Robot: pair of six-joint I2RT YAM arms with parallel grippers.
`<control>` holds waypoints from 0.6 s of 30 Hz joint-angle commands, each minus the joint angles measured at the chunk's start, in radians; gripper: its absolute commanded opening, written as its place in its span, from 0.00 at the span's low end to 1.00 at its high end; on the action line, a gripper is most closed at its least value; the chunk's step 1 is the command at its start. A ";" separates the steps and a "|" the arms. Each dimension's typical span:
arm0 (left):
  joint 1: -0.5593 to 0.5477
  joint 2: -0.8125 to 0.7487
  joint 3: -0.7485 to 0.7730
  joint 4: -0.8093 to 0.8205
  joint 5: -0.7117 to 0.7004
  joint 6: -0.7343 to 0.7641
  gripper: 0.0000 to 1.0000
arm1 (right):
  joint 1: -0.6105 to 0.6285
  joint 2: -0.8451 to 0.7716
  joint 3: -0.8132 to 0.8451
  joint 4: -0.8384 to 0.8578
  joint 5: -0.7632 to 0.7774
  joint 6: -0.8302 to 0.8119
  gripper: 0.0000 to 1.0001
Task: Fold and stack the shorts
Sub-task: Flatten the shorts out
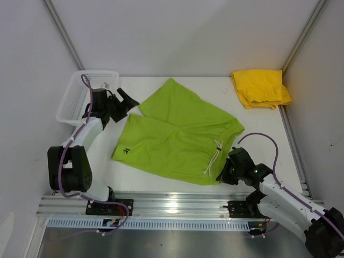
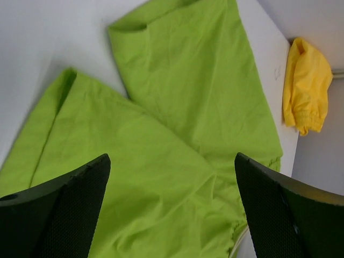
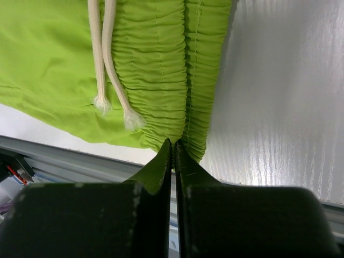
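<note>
The lime green shorts lie spread flat across the middle of the table, leg hems to the left and waistband to the right. My left gripper hovers open above the leg hems; in the left wrist view its fingers stand wide apart over the green cloth, holding nothing. My right gripper is shut on the gathered waistband at the near right corner, beside the white drawstring. The yellow shorts sit folded in the far right corner, also seen as yellow shorts in the left wrist view.
A white mesh basket stands at the far left, just behind the left arm. Grey walls close in the table on three sides. A metal rail runs along the near edge, below the waistband.
</note>
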 commanded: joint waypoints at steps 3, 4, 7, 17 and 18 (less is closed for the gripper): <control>-0.018 -0.229 -0.153 -0.148 -0.043 0.027 0.97 | -0.048 0.013 0.053 0.038 0.003 -0.017 0.00; -0.018 -0.273 -0.175 -0.171 -0.066 0.021 0.97 | -0.051 0.010 0.054 0.038 0.001 -0.017 0.00; -0.018 -0.476 -0.284 -0.246 -0.138 0.002 0.98 | -0.061 0.002 0.050 0.038 0.000 -0.017 0.00; -0.018 -0.833 -0.425 -0.605 -0.231 -0.061 0.97 | -0.071 0.018 0.030 0.067 -0.017 -0.013 0.00; -0.018 -0.852 -0.445 -0.641 -0.236 -0.099 0.96 | -0.071 0.019 0.027 0.069 -0.016 -0.010 0.00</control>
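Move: The left hand, open and empty, hangs some 14 cm above the table. The near left corner of the shorts lies about 18 cm back and 6 cm to its left; the small dark logo 15 cm straight back; the basket some 12 cm ahead and 20 cm left. The right hand, shut on the near end of the waistband, has that corner about 11 cm ahead and 43 cm left, and the drawstring ends 4 cm ahead and 5 cm left. Still pinching the near end of the waistband, the right hand eases it about 1.5 cm forward and slightly up. Touching nothing, the left hand sweeps quickly back some 18 cm and drifts a little left towards the shorts' near left corner, at nearly the same height, fingers kept wide open and the wrist turning about 10 degrees counter-clockwise. ##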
